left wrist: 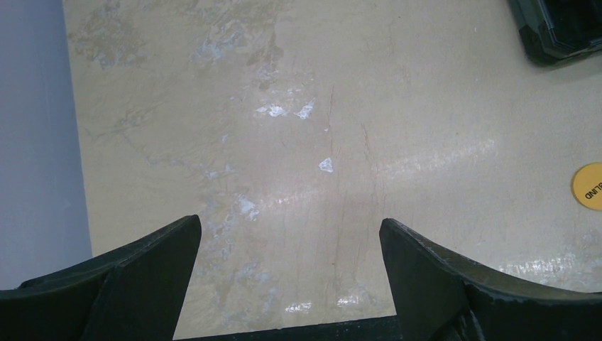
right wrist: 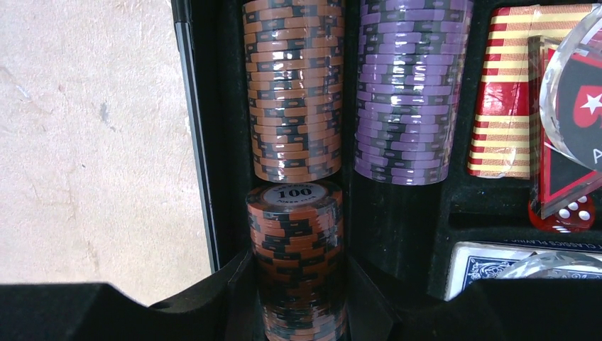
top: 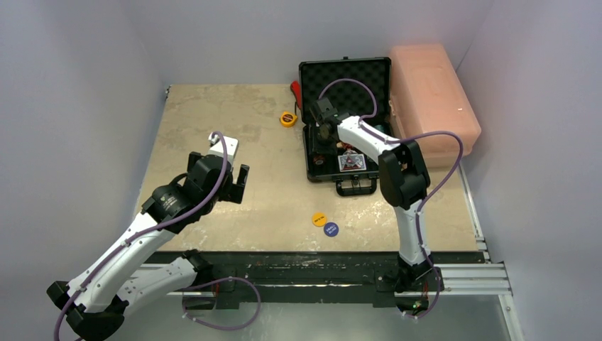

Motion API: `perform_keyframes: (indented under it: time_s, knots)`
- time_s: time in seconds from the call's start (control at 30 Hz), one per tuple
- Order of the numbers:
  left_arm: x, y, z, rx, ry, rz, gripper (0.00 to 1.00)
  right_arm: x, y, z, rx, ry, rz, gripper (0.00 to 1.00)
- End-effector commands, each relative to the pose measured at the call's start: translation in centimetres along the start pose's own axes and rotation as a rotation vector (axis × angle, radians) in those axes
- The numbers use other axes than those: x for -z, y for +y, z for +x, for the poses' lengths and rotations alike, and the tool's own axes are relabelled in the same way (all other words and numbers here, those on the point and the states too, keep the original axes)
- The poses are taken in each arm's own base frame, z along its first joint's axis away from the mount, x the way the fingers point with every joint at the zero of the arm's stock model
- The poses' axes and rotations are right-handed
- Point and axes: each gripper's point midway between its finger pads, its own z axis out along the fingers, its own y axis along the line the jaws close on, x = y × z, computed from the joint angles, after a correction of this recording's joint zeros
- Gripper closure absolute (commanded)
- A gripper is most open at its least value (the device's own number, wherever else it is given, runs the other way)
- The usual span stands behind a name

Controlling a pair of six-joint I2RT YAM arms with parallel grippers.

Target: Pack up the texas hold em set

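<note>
The black briefcase (top: 310, 170) lies open at the back right, foam lid up. My right gripper (top: 325, 132) is over its left slot, shut on a stack of orange chips (right wrist: 297, 241) with a "100" chip on top, a finger (right wrist: 234, 280) on each side. Further along that slot lies another orange stack (right wrist: 292, 85), with a purple stack (right wrist: 408, 92) in the neighbouring slot. A red-striped deck (right wrist: 500, 92), a blue deck (right wrist: 490, 266) and a red die (right wrist: 568, 213) fill the middle compartments. A yellow button (top: 319, 219) and a blue button (top: 331, 229) lie on the table. My left gripper (left wrist: 289, 224) hovers open over bare table.
A pink plastic box (top: 433, 92) stands right of the briefcase. A yellow tape measure (top: 287, 118) and a red object (top: 296, 92) lie left of the lid. The yellow button (left wrist: 589, 186) shows at the right edge of the left wrist view, the briefcase corner (left wrist: 561, 35) at the top right.
</note>
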Motion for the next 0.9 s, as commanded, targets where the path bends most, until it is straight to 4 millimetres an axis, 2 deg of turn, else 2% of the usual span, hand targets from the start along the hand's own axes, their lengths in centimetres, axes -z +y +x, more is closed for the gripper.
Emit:
perform_keyframes:
  time_s: [0.0, 0.43, 0.63, 0.87]
  knots:
    - [0.1, 0.0, -0.8, 0.007, -0.036, 0.008, 0.03, 1.7, 1.7, -3.3, -0.026, -0.095, -0.074, 0.87]
    - [0.1, 0.0, -0.8, 0.007, -0.036, 0.008, 0.03, 2.1, 2.1, -4.1, -0.030, -0.112, -0.098, 0.35]
    - [0.2, 0.0, -0.8, 0.008, -0.039, 0.008, 0.03, 3.2, 2.2, -4.5, -0.027, -0.126, -0.110, 0.30]
    - [0.2, 0.1, -0.9, 0.011, -0.042, 0.009, 0.03, 6.7, 1.9, -5.1, 0.004, -0.188, -0.119, 0.30]
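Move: The right hand still grips the second brown chip stack at its place in the case's leftmost slot, the stack's middle within about 1 cm of the fingers. The first brown stack lies some 7 cm straight ahead, with the purple stack about 5 cm right of that one; the blue card deck sits roughly 10 cm right and 2 cm nearer. From the left hand, the gripped stack is about 19 cm ahead, 24 cm right and 18 cm lower. The right fingers open to let go of the brown stack, the hand easing up 2 cm and forward 1.5 cm. ##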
